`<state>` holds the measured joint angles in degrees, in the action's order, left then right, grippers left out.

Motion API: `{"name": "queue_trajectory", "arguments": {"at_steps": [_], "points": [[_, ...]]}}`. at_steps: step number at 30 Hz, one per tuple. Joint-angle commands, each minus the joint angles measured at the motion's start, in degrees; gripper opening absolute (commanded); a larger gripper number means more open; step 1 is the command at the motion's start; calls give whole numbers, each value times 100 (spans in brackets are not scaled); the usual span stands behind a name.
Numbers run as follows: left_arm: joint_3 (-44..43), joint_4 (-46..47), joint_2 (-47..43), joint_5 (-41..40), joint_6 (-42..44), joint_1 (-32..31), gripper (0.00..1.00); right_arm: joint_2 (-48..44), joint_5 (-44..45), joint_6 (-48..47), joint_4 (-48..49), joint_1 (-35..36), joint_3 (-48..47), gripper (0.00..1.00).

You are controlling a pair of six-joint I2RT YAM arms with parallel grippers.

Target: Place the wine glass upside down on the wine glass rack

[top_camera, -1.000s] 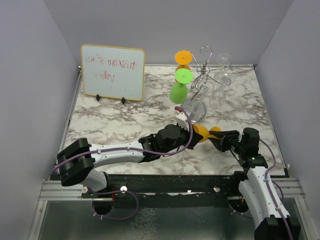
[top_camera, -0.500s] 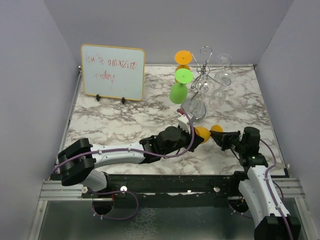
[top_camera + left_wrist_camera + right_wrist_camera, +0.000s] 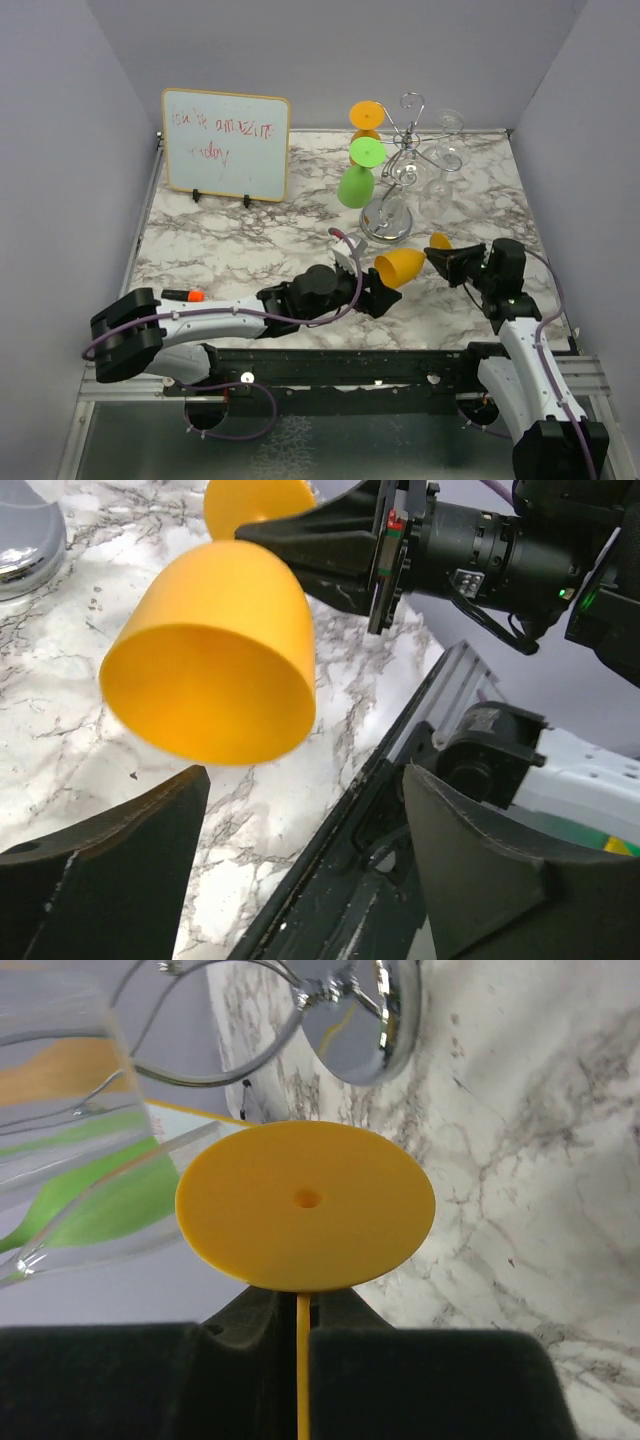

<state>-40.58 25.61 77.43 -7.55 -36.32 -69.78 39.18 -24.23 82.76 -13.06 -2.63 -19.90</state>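
The orange wine glass [image 3: 402, 266] lies on its side well above the marble table, bowl mouth toward the left arm. My right gripper [image 3: 446, 263] is shut on its thin stem just behind the round foot [image 3: 305, 1205], with the jaws [image 3: 303, 1305] pinching the stem. The left gripper [image 3: 372, 295] stands open just short of the bowl [image 3: 215, 650], touching nothing; its fingers [image 3: 120, 850] flank bare marble and the table's front rail. The wine glass rack [image 3: 405, 150] stands behind, its chrome base [image 3: 388, 220] close to the glass.
A green glass [image 3: 358, 180], another orange one [image 3: 366, 115] and clear glasses [image 3: 448, 150] hang upside down on the rack. A whiteboard [image 3: 226, 145] stands at the back left. Grey walls enclose the table on three sides.
The left gripper let go of the bowl, opened and drew back toward the near left. The right gripper closed on the stem and now carries the glass alone.
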Motion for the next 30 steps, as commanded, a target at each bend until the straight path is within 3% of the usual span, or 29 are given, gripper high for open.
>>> {"name": "queue_trajectory", "arguments": {"at_steps": [1,9,17,30], "points": [[293,159,-730,-363,-171,-18,84,145,615,-1393,-66,8,-640,1],[-35,-277,-1199,-405,-121,-6,97,-406,1372,-2803,-499,0,-1042,1],[-1348,-1665,-900,-188,-165,48,98,-1325,1783,-4337,-63,4,-1268,1],[-2719,-2176,-431,747,-593,320,99,-1913,710,-6134,1442,0,-1454,1]]}}
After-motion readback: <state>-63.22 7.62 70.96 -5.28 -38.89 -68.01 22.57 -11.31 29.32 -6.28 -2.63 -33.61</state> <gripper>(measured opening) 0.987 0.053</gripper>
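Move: The right hand pinches the orange glass's stem; the rack's crown of hooks is about 16 cm ahead of that hand, 9 cm to its left and 17 cm higher. Counting from the right hand, a clear glass hangs some 9 cm ahead and 8 cm left, another about 12 cm ahead and 1 cm left, the green glass roughly 13 cm ahead and 17 cm left, all around 10 cm up. The orange bowl lies some 7 cm ahead of the left hand, 4 cm to its right, 4 cm below. Still pinching the stem just below the foot, the right hand lifts the orange glass about 17 cm to hook height, shifting some 5 cm right; the wrist turns about 70 degrees, fingertips tipping up and its left side rolling down, so the bowl swings downward. The left hand, already clear of the bowl, opens its fingers the rest of the way and rises about as far. ##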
